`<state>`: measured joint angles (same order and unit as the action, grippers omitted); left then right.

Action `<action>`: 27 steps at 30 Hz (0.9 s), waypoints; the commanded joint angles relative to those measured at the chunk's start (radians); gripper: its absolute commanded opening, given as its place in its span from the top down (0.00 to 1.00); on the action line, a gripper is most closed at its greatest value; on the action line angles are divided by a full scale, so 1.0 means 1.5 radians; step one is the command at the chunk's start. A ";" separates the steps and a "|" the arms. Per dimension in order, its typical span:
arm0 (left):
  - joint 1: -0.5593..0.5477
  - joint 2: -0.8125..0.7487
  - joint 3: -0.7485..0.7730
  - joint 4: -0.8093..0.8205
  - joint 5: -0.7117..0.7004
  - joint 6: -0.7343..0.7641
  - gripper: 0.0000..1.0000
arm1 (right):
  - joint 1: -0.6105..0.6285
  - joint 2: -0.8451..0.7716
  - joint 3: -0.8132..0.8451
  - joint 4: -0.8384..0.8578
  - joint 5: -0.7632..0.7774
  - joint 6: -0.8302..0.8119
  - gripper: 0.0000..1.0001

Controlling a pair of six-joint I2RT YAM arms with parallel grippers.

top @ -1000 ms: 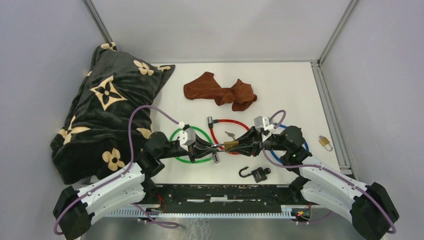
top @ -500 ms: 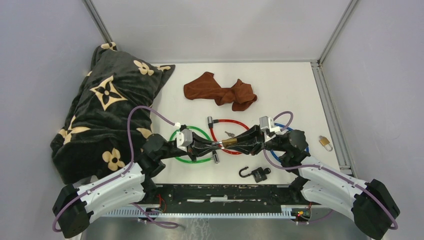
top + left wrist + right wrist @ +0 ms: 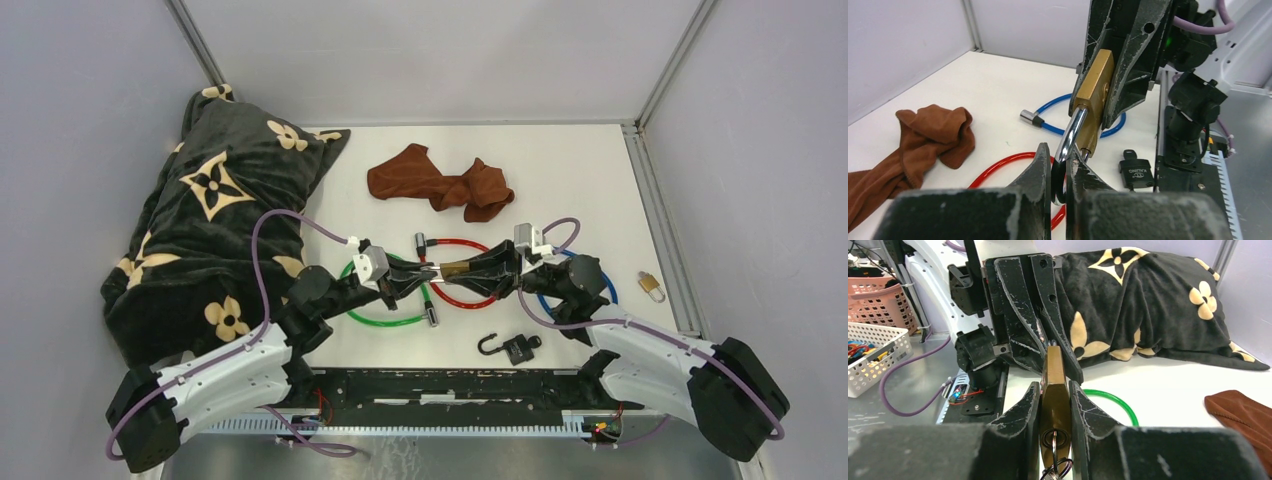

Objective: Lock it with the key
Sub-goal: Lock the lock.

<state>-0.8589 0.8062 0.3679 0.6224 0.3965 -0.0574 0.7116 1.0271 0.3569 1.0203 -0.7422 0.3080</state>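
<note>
A brass padlock (image 3: 458,269) hangs above the table between both grippers. My right gripper (image 3: 478,268) is shut on its brass body (image 3: 1055,390), one finger on each flat side. A key (image 3: 1053,441) sits in the keyhole at the body's near end, with a wire ring hanging from it. My left gripper (image 3: 424,276) is shut on the chrome shackle (image 3: 1071,134), whose curved end sits between the fingertips (image 3: 1040,162). The body (image 3: 1095,90) tilts up and away from the left fingers.
Red (image 3: 480,244), green (image 3: 386,321) and blue (image 3: 605,290) cable loops lie under the arms. A black padlock (image 3: 518,348) lies near the front edge and a small brass padlock (image 3: 651,286) at the right rail. There is a brown cloth (image 3: 440,182) behind and a black blanket (image 3: 215,210) at left.
Both grippers have carried the padlock a little farther from the bases, and it now hangs over the red cable loop. Neither grip has changed.
</note>
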 commanded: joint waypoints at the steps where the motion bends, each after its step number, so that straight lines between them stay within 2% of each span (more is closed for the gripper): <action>1: -0.079 0.037 0.106 0.127 0.096 -0.033 0.98 | 0.052 0.084 0.032 -0.060 -0.030 -0.010 1.00; 8: -0.125 0.056 0.115 0.151 0.125 -0.040 0.98 | 0.052 0.112 0.044 -0.078 -0.029 -0.031 1.00; 16: -0.153 0.065 0.135 0.143 0.151 -0.051 0.98 | 0.052 0.152 0.064 -0.039 -0.046 -0.015 1.00; 21: -0.133 0.033 0.124 0.089 0.115 -0.033 0.98 | 0.049 0.083 0.075 -0.148 -0.044 -0.070 1.00; 22: -0.120 0.023 0.122 0.077 0.109 -0.032 0.98 | 0.046 0.065 0.075 -0.185 -0.044 -0.088 0.97; 23: -0.105 0.013 0.115 0.065 0.098 -0.031 0.98 | 0.041 0.043 0.075 -0.220 -0.049 -0.103 0.87; 26: -0.043 -0.016 0.097 0.038 0.074 -0.031 0.98 | 0.022 -0.017 0.076 -0.328 -0.060 -0.155 0.36; 27: -0.025 -0.026 0.091 0.030 0.073 -0.030 0.98 | 0.012 -0.034 0.077 -0.374 -0.057 -0.174 0.26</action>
<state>-0.9283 0.8185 0.4149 0.4736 0.3668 -0.0410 0.7078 1.0306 0.4030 0.7528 -0.8330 0.2085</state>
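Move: The left hand pinches the gold padlock's shackle. The lock body lies about 5 cm to its right at its height, held in the right fingers, from which the gripped shackle is roughly 5 cm left. Some 24 cm below on the table, the red cable lock lies about 7 cm ahead and 6 cm right of the left hand, the green one 4 cm ahead and 9 cm left. The black padlock is 9 cm back and 14 cm right of the right hand. Left fingers keep hold of the shackle and right fingers the gold body as the hands push towards each other, each about 1 cm, drifting slightly forward. Both then sink and ease back, the left by some 2 cm, the right down about 3.5 cm with its fingertips dipping 10 degrees. At the last the right fingers spread and let go of the body. ##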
